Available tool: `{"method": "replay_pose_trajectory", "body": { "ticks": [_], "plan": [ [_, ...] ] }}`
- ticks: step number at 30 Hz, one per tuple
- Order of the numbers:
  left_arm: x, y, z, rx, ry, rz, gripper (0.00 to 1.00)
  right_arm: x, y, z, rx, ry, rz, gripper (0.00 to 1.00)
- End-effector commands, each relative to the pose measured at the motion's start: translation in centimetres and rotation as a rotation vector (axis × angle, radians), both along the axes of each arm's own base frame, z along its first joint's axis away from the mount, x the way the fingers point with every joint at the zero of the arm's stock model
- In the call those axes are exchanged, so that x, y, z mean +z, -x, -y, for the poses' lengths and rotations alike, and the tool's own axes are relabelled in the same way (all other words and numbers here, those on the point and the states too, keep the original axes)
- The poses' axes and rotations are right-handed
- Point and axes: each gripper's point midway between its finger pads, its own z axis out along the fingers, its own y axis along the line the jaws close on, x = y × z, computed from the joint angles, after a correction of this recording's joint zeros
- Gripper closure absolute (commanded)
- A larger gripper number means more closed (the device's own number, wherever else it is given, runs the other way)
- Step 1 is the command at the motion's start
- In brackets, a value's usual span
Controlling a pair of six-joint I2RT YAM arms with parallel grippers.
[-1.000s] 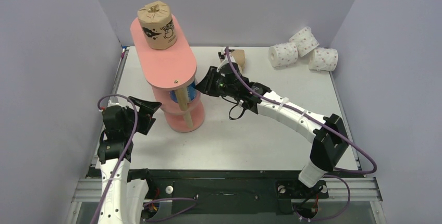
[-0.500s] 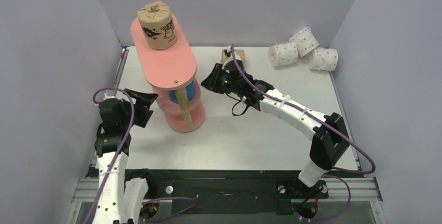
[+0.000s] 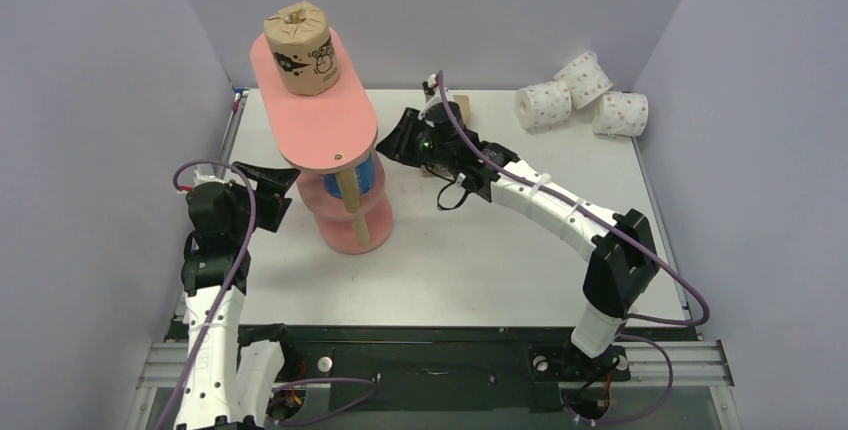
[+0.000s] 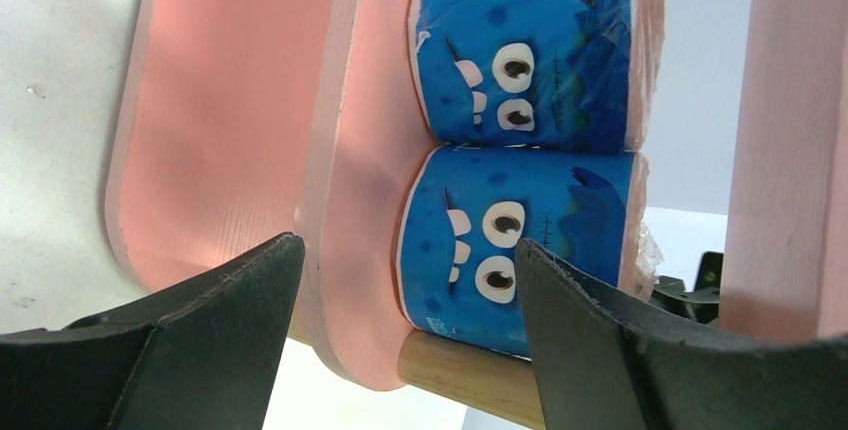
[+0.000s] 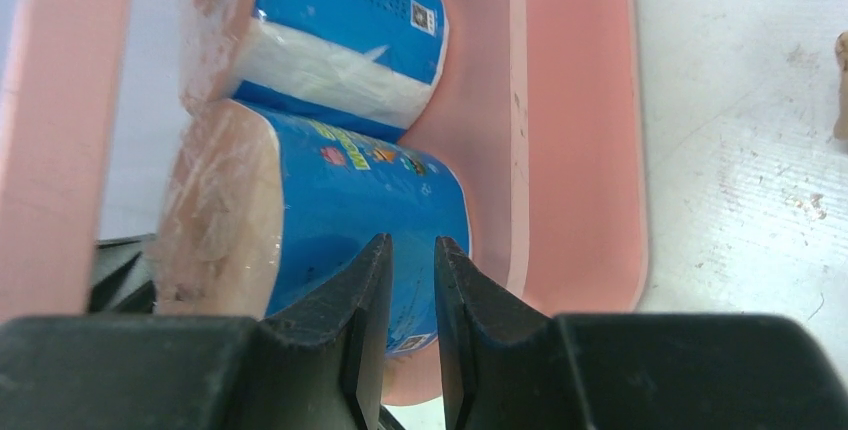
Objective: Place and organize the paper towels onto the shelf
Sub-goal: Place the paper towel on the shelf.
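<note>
The pink three-tier shelf (image 3: 318, 120) stands at the left-middle of the table. One brown paper towel roll (image 3: 300, 48) is upright on its top board. Two blue rolls (image 4: 525, 50) (image 4: 515, 240) stand upright one behind the other on the middle tier, seen also in the right wrist view (image 5: 340, 40) (image 5: 370, 200). My left gripper (image 3: 272, 188) is open just left of the shelf, its jaws (image 4: 400, 260) framing the nearer blue roll without touching. My right gripper (image 3: 398, 140) is at the shelf's right side, its fingertips (image 5: 412, 245) a narrow gap apart, empty, close to a blue roll.
Three white rolls with pink dots (image 3: 545, 103) (image 3: 585, 75) (image 3: 620, 113) lie at the back right corner. Another brown roll (image 3: 456, 110) sits behind my right wrist, partly hidden. A wooden post (image 4: 470, 370) of the shelf stands in front of the blue rolls. Purple walls close in the table.
My left gripper has moved farther from the table's near edge, alongside the shelf, and narrowed a little. My right gripper has shifted slightly back along the shelf's right side.
</note>
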Motion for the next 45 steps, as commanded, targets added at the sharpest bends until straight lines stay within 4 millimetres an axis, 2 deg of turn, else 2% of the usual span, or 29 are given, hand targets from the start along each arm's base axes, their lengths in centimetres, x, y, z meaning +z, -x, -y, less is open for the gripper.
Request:
{"method": "replay_pose_trajectory", "body": {
  "ticks": [1, 10, 24, 29, 35, 39, 42, 45],
  "plan": [
    [3.0, -0.9, 0.2, -0.016, -0.012, 0.116, 0.26, 1.4, 0.7, -1.8, 0.049, -0.023, 0.035, 0.8],
    [3.1, -1.1, 0.6, -0.034, -0.009, 0.148, 0.33, 1.2, 1.7, -2.8, 0.073, -0.025, 0.031, 0.8],
    [2.5, -0.9, 0.6, -0.032, -0.003, 0.141, 0.34, 0.8, 2.9, -3.9, 0.094, -0.025, 0.021, 0.8],
    [2.7, -1.5, -0.5, 0.023, -0.025, 0.138, 0.34, 0.7, 2.6, -3.0, 0.073, -0.019, 0.023, 0.8],
    [4.6, -3.7, -2.6, 0.112, -0.008, 0.183, 0.36, 1.6, 1.9, -1.1, 0.039, -0.019, 0.042, 0.8],
    [5.5, -5.2, -4.3, 0.148, 0.03, 0.228, 0.48, 1.7, 1.5, 0.0, 0.026, -0.011, 0.048, 0.8],
    [6.7, -6.5, -4.7, 0.122, 0.054, 0.289, 0.73, 1.1, 1.3, 0.4, 0.025, -0.007, 0.042, 0.81],
    [7.4, -7.5, -4.9, 0.099, 0.079, 0.321, 0.91, 1.1, 1.3, 0.5, 0.029, -0.016, 0.042, 0.81]
  ]
}}
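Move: On the shelf's middle tier, roughly level with both hands, the nearest blue paper towel stands about 12 cm to the left hand's right and 4 cm ahead. From the right hand it is some 6 cm left and 4 cm back. From the left hand, the second blue roll lies around 14 cm ahead and 8 cm right, and the shelf's near post is about 12 cm right and 3 cm back. Pressing left and back with its nearly shut fingertips, the right hand nudges the nearest blue roll left, about 3 cm each way while sinking 2 cm, then withdraws to the right and slightly forward. The left hand creeps up and hovers beside the shelf, then sweeps about 5 cm forward and as much left, away from the near roll, turning slightly counter-clockwise as its fingers close most of the way, empty. ##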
